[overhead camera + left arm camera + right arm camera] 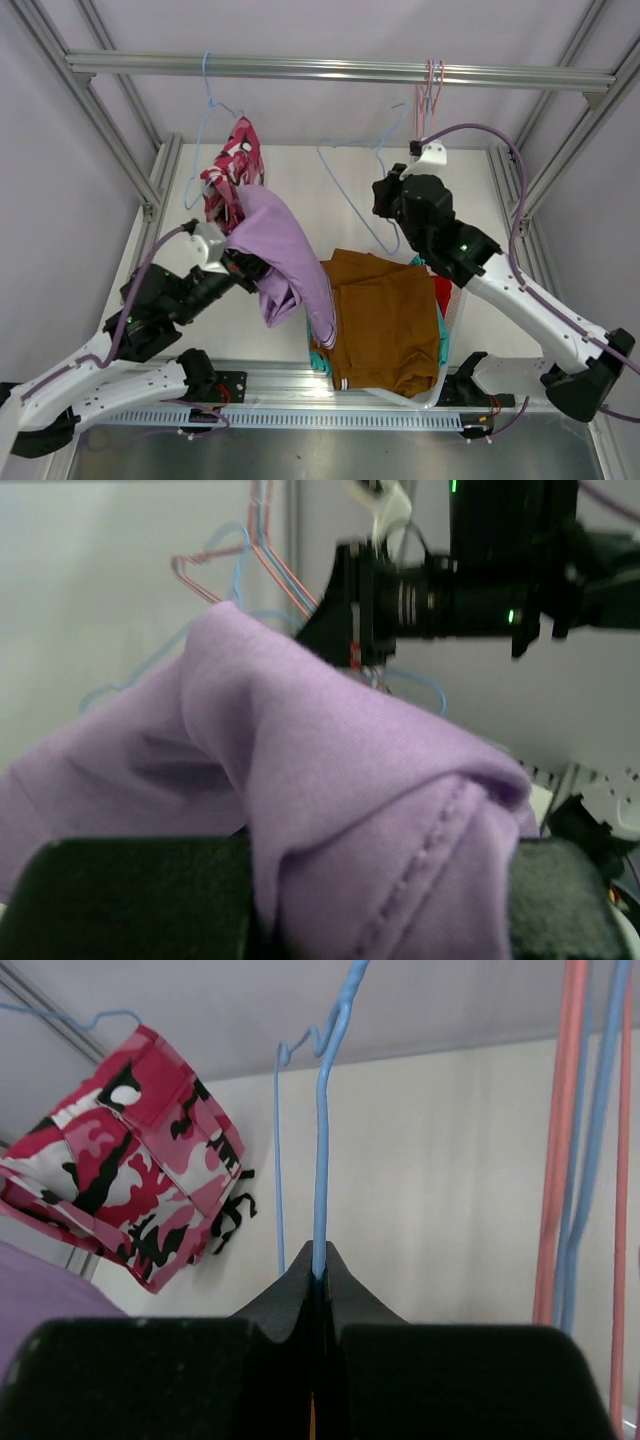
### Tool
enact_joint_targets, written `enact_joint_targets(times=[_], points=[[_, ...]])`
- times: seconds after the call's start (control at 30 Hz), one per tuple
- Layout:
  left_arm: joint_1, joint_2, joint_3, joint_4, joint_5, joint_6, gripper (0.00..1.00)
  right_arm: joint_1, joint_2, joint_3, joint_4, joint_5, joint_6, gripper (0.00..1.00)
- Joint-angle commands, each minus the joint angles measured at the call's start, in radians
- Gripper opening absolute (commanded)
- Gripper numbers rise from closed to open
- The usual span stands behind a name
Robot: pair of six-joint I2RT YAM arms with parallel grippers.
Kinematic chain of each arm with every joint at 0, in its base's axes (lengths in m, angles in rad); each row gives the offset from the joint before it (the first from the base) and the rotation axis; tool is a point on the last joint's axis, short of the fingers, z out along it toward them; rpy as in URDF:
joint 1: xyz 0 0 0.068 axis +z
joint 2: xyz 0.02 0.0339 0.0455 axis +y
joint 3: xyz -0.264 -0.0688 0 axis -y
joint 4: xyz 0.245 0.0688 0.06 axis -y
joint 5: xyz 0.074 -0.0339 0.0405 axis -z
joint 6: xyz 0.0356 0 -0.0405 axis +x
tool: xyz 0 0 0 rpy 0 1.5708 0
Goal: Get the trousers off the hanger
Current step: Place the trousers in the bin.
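Observation:
The lilac trousers (285, 255) drape from my left gripper (240, 262), which is shut on a bunched fold (330, 810); the cloth hides the jaws. My left gripper (380, 905) shows only as dark pads at the bottom of its wrist view. My right gripper (383, 193) is shut on the thin wire of an empty blue hanger (322, 1140), pinched at the fingertips (319, 1272). This hanger (350, 180) is held in the air below the top rail, apart from the lilac cloth. The camouflage trousers (233, 172) hang on another blue hanger at the left, also in the right wrist view (130, 1165).
A white basket (425, 398) at the front holds rust-brown trousers (385, 320) over teal (318, 362) and red (443, 293) cloth. Several empty pink and blue hangers (572, 1160) hang from the rail (340, 68) at the right. Frame posts stand on both sides.

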Motion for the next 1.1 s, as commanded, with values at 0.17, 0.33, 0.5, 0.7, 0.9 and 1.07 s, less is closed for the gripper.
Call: enact_joint_targets(times=[0.17, 0.33, 0.5, 0.7, 0.9, 1.07], points=[[-0.12, 0.107, 0.052, 0.058, 0.175, 0.066, 0.01, -0.043, -0.113, 0.051, -0.076, 0.017, -0.063, 0.0], [-0.183, 0.206, 0.08, 0.027, 0.207, 0.086, 0.01, -0.082, -0.134, 0.022, -0.078, -0.033, -0.054, 0.0], [-0.259, 0.3, 0.089, -0.007, 0.216, 0.086, 0.01, -0.099, -0.142, 0.024, -0.084, -0.066, -0.053, 0.0], [-0.329, 0.476, 0.124, -0.04, 0.21, 0.075, 0.01, -0.105, -0.174, 0.033, -0.101, -0.077, -0.057, 0.0], [-0.363, 0.611, 0.129, -0.021, 0.152, 0.046, 0.01, -0.113, -0.212, 0.041, -0.134, -0.078, -0.066, 0.0], [-0.397, 0.722, 0.124, 0.013, 0.025, 0.033, 0.01, -0.123, -0.258, 0.042, -0.157, -0.087, -0.073, 0.0]])
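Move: The left hand already grips the purple trousers. The bin, heaped with the brown trousers, has its middle about 23 cm to that hand's right, 8 cm back and some 28 cm below. The camouflage trousers hang 15 cm ahead of this hand, 4 cm to its left, near its height. For the right hand, holding the freed blue hanger, the empty hangers are roughly 10 cm ahead, 9 cm right and slightly higher; the bin is 20 cm back, 3 cm right and 24 cm below. Down and to the right, drawing back somewhat, the left hand carries the gripped purple trousers over the bin, about 19 cm each way, sinking fastest late. Its fingers swing some 30 degrees clockwise and tip from slightly up to slanting down, staying shut. The right hand keeps its pinch on the blue hanger and shifts about 7 cm right, rising and easing back a little, with a pause midway. ##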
